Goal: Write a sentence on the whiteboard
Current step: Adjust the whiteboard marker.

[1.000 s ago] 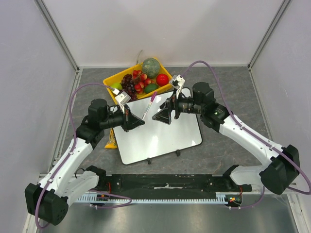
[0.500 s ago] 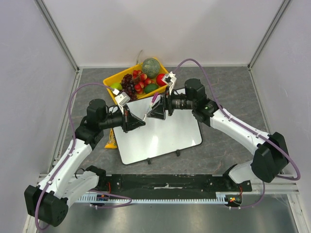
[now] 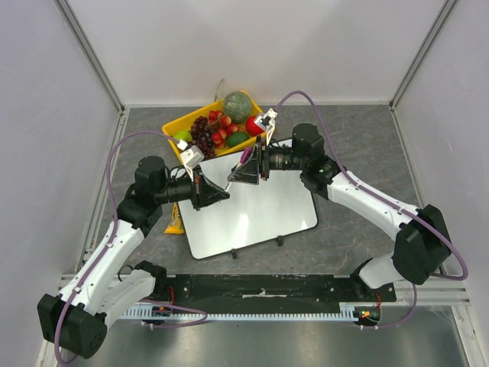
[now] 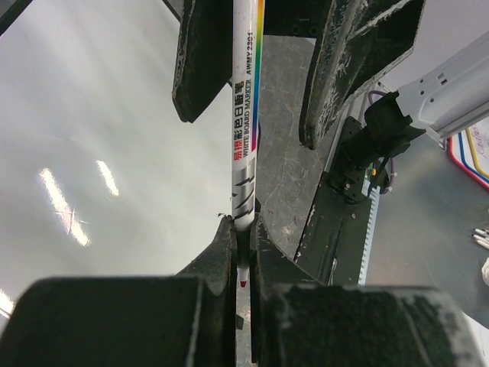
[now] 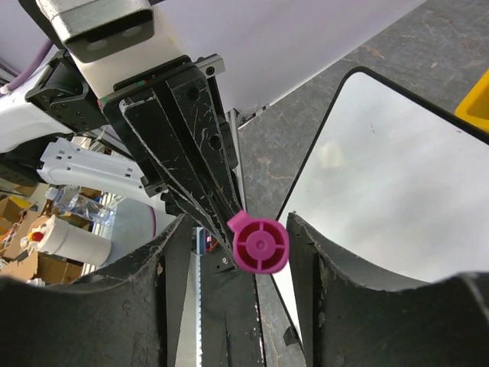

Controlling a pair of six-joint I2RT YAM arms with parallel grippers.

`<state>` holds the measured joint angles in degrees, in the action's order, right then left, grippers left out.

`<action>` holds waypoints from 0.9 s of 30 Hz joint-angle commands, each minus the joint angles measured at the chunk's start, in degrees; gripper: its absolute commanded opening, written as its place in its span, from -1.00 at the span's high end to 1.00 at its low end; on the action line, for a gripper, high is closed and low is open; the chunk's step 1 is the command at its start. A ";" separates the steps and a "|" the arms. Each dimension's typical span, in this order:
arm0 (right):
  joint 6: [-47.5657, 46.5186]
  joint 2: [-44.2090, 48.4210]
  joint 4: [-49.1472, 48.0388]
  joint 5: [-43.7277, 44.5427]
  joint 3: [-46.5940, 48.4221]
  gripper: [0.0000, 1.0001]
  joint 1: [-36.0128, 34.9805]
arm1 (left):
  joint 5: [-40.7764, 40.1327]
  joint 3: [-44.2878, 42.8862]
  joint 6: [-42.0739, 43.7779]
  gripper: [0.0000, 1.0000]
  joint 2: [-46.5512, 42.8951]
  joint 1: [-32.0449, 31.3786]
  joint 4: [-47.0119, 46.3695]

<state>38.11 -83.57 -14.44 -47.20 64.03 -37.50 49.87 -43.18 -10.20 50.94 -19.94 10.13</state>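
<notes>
The whiteboard (image 3: 260,214) lies flat on the grey table, also seen under both wrists (image 4: 99,153) (image 5: 397,199). My left gripper (image 3: 223,193) (image 4: 243,245) is shut on the tip end of a white whiteboard marker (image 3: 232,177) (image 4: 246,130), holding it above the board. The marker's magenta cap (image 3: 244,157) (image 5: 260,245) points at my right gripper (image 3: 244,171) (image 5: 237,223). That gripper is open, its fingers (image 4: 202,61) standing either side of the cap with a small gap on each side.
A yellow tray (image 3: 176,126) of fruit stands just behind the board. A small yellow object (image 3: 174,220) lies at the board's left edge. Two black clips (image 3: 279,241) sit on the board's near edge.
My right gripper has moved left onto the marker's cap end, and its jaws have narrowed around the cap. The left gripper and marker have stayed in place.
</notes>
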 commanded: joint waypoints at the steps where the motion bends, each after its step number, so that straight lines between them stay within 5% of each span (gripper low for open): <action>1: 2.93 -1.15 -4.63 -3.60 -0.92 -0.15 0.23 | 2.34 -1.29 0.97 0.96 -0.67 0.17 -2.13; 14: 2.23 -0.54 -3.58 -3.16 -2.15 0.24 0.23 | 3.39 -1.12 1.49 0.96 -0.75 0.26 -2.22; 19: 3.20 -1.24 -3.93 -4.04 -1.98 0.50 0.23 | 3.83 -1.12 1.58 0.96 -0.66 0.17 -2.22; 24: 3.73 -1.60 -3.93 -3.69 -2.24 1.00 0.23 | 3.84 -1.03 1.67 0.96 -0.57 0.26 -2.13; 27: 3.38 -1.51 -3.41 -3.34 -2.42 1.00 0.23 | 3.83 -1.12 1.76 0.96 -0.58 0.17 -2.13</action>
<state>40.73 -84.62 -16.84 -50.17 62.06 -37.50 51.40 -43.18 -10.20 50.89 -19.94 10.17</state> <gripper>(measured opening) 0.061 0.048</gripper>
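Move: The marker stands in my left fingers by its tip end, sloping up, forward and to the right; its middle is about 4 cm ahead of that hand, 3 cm right and 4 cm above. From my right hand's half-open jaws the marker's middle is only some 1 cm back, 1 cm left and 1 cm down. The whiteboard's middle lies about 2 cm ahead of the right hand, neither left nor right, 26 cm below. The fruit tray is roughly 22 cm ahead, 9 cm left and 24 cm below. I settle my right hand about 1 cm down and nearly as far back, so that the marker's body sits between its jaws, and close these from a bit over half open until both fingers pinch the body below the pink cap. My left hand stays put and keeps its grip near the tip end. ##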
